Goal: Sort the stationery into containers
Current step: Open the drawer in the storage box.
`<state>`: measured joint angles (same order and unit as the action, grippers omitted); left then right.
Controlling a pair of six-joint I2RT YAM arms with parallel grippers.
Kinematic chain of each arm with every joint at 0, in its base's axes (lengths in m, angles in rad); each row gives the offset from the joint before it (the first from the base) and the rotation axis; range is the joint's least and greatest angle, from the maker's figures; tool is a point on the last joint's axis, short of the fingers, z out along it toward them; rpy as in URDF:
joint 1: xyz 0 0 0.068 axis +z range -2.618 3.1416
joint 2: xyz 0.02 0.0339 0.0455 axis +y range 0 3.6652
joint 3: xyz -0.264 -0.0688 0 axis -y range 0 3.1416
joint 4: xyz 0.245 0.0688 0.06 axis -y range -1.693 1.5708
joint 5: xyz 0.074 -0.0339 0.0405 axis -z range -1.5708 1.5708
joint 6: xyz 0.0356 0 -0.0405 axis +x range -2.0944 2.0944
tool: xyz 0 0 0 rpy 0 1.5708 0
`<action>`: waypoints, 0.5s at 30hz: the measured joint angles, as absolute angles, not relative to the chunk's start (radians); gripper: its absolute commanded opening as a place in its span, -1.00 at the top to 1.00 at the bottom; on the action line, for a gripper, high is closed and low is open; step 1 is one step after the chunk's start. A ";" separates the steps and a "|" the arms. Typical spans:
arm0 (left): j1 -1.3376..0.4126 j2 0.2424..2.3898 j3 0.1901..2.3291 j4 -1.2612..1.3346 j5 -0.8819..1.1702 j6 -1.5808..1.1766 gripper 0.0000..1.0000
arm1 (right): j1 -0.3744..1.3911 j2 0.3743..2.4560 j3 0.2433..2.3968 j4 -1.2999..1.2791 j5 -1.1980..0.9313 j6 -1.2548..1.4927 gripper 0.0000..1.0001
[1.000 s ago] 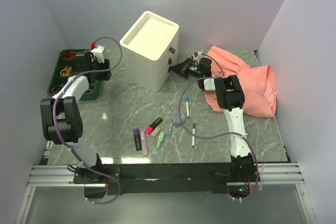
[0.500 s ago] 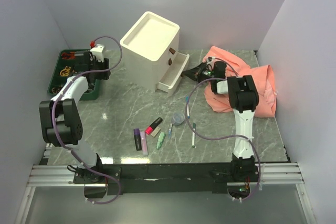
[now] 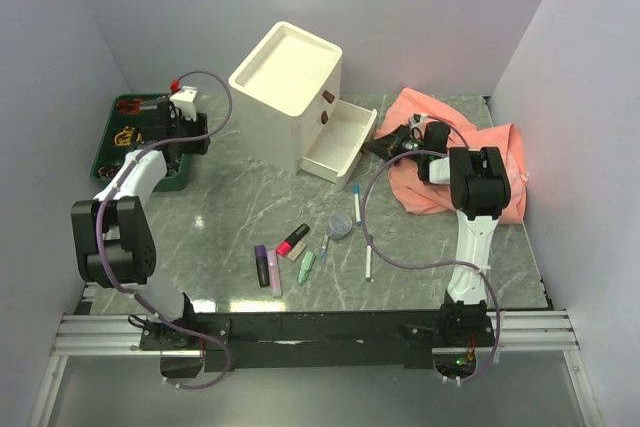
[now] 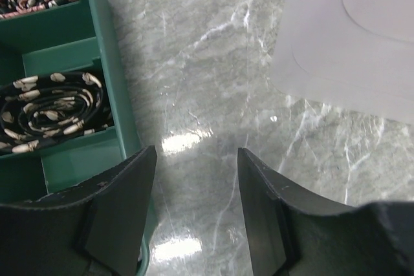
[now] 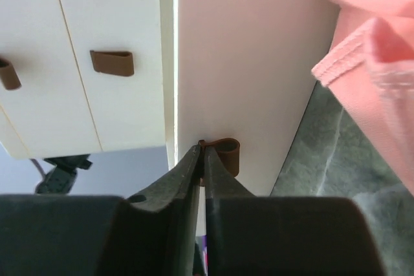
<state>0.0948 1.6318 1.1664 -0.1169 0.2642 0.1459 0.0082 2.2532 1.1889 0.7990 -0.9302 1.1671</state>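
Note:
The cream-white cabinet (image 3: 285, 87) stands at the back. Its bottom drawer (image 3: 340, 142) is pulled out to the right and looks empty. My right gripper (image 3: 385, 143) is shut on that drawer's brown handle (image 5: 226, 153), fingers (image 5: 184, 179) pinched on its tab. The stationery lies on the table in front: purple highlighter (image 3: 261, 265), pink highlighter (image 3: 273, 273), red-and-black marker (image 3: 293, 239), pale green piece (image 3: 307, 266), blue-capped pen (image 3: 357, 197), green-capped pen (image 3: 368, 255), clear tape roll (image 3: 340, 225). My left gripper (image 3: 198, 133) is open and empty (image 4: 196, 156), low over the table left of the cabinet.
A green divided tray (image 3: 112, 152) with rolled patterned items (image 4: 52, 105) sits at the far left, right beside my left fingers. A pink cloth (image 3: 480, 162) lies crumpled at the right under my right arm. Two upper drawer handles (image 5: 112, 63) show closed drawers.
My right gripper has pulled the bottom drawer out to the right from closed to well open. The blue-capped pen has not moved. The left arm has hardly moved.

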 measured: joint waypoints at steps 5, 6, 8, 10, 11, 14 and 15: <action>0.093 1.584 1.136 -0.123 0.263 0.148 -0.58 | 0.008 2.217 1.200 0.695 -0.937 1.059 0.07; 0.092 1.572 1.131 -0.125 0.262 0.149 -0.72 | 0.008 2.202 1.208 0.650 -0.940 1.022 0.05; 0.086 1.540 1.114 -0.126 0.253 0.149 -0.75 | 0.003 2.162 1.223 0.558 -0.943 0.937 -0.04; 0.080 1.498 1.089 -0.132 0.247 0.146 -0.75 | -0.001 2.098 1.226 0.455 -0.950 0.838 -0.08; 0.077 1.477 1.077 -0.136 0.245 0.146 -0.76 | -0.006 2.057 1.226 0.397 -0.951 0.782 -0.12; 0.074 1.415 1.047 -0.148 0.246 0.144 -0.76 | -0.014 1.948 1.227 0.243 -0.949 0.618 -0.15; 0.073 1.394 1.038 -0.148 0.246 0.141 -0.75 | -0.015 1.903 1.227 0.181 -0.949 0.548 -0.15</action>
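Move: The bottom drawer of the storage box is already pulled out, and its brown tab handle is still between the right fingertips, right at the hand point. The drawer's middle lies about 6 cm left and 3 cm ahead, the storage box 22 cm left and 11 cm ahead. The blue-capped marker is some 14 cm back and 1 cm left; the pink cloth's middle, 25 cm right, 1 cm back. From the left hand the handle is about 45 cm right, 2 cm ahead and 8 cm lower. The drawer's tab handle is let go as the right fingers spread to a bit over half open; that hand then lifts about 7 cm and draws back some 4 cm and slightly right, clear of the handle, rolling about 25 degrees counter-clockwise as seen from behind it. The empty left hand backs off and rises about 4 cm each way beside the green tray, opening wider. ##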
